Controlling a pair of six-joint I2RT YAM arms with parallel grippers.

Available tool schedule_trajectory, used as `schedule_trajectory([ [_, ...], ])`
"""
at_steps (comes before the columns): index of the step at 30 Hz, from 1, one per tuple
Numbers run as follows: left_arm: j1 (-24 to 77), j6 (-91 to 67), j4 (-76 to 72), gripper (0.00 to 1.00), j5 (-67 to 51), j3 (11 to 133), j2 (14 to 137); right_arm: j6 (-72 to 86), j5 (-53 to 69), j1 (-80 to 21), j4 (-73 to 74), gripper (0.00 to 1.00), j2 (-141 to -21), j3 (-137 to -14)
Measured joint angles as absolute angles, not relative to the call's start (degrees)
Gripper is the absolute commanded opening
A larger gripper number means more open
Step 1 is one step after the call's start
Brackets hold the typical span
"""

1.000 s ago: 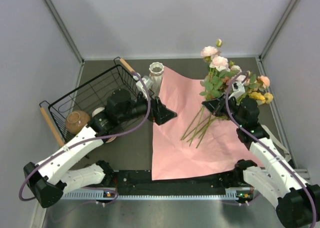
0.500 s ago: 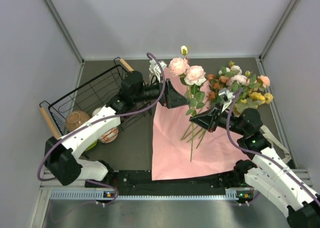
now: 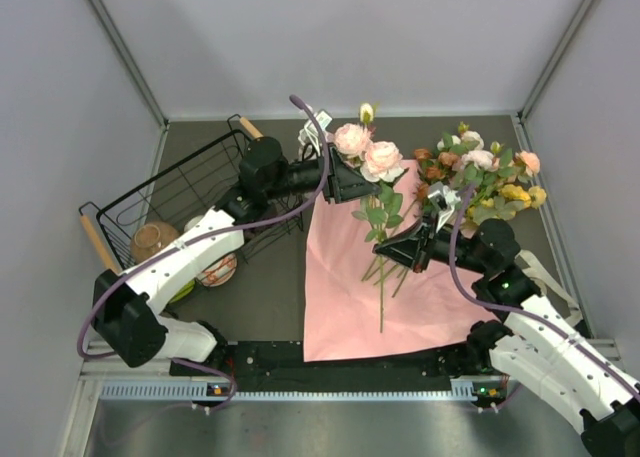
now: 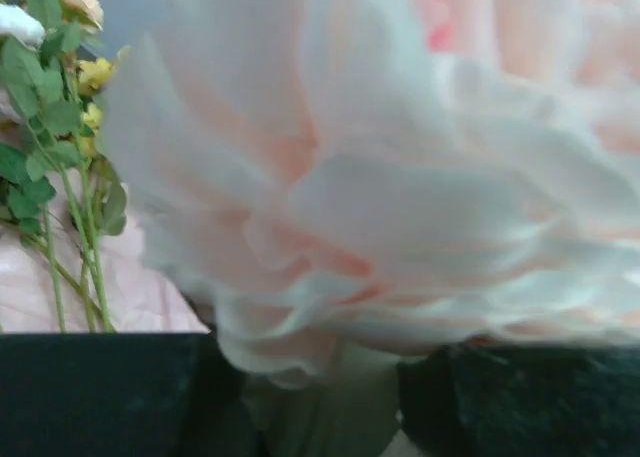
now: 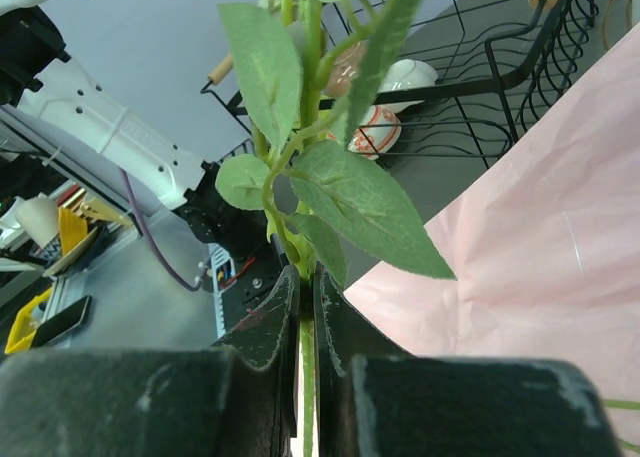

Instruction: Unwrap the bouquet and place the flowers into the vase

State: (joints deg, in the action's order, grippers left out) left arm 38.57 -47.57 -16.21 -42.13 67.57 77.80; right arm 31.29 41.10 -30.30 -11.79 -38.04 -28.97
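Note:
The salmon-pink paper (image 3: 400, 297) lies unfolded flat on the table. My right gripper (image 3: 398, 251) is shut on the green stem (image 5: 306, 397) of one flower (image 3: 366, 149) with two pink blossoms, and it holds that flower upright over the paper. My left gripper (image 3: 347, 183) reaches in from the left just under the blossoms. In the left wrist view a blurred pink blossom (image 4: 400, 177) fills the frame, and the green base sits pinched between the dark fingers (image 4: 100, 397). The other flowers (image 3: 482, 172) lie at the paper's right. The vase is hidden behind my left wrist.
A black wire basket (image 3: 170, 192) with wooden handles stands at the left, with a round brown pot (image 3: 155, 242) inside it. A red-patterned bowl (image 3: 218, 270) sits beside the basket. Grey walls close in the table on three sides.
My left arm swung from beside the basket over to the raised flower, and its jaws narrowed round the stem top. My right gripper carried the flower left, away from the bunch.

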Motion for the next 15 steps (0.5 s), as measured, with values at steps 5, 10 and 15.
schedule_trajectory([
  [5, 38.57, -43.11, -12.60, 0.00, -38.79, 69.43, 77.65, 30.63, 39.03, -30.48, -8.78, 0.83, -38.02, -30.87],
  [10, 38.54, -32.80, -2.94, 0.00, -30.28, 76.07, 76.07, 29.63, 23.31, -30.76, 2.72, 0.99, -37.98, -36.18],
  [15, 37.95, -19.59, 4.32, 0.00, -18.31, 88.40, 73.56, 28.84, 4.32, -30.70, 14.59, 0.99, -37.08, -39.94],
])
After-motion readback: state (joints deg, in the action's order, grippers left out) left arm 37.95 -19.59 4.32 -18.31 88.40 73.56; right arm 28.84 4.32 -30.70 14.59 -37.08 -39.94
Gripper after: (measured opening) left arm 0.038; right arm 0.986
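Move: The single pink flower's stem already stands between the closing left fingers, just under the bloom, and the right fingers still pinch it lower down. From the left hand the vase is about 22 cm ahead, 12 cm left and 27 cm below, with the wire basket some 38 cm left, 16 cm ahead and 32 cm down. From the right hand the remaining stems lie roughly 14 cm ahead, 10 cm right and 26 cm below. Shut the left gripper on the stem under the bloom, then open the right fingers wide to let it go. Bring the left gripper up about 11 cm, also left and forward towards the space above the vase, turning counter-clockwise so the stem swings more upright. Take the empty right hand forward and right towards the remaining stems, turning it some 35 degrees clockwise. ##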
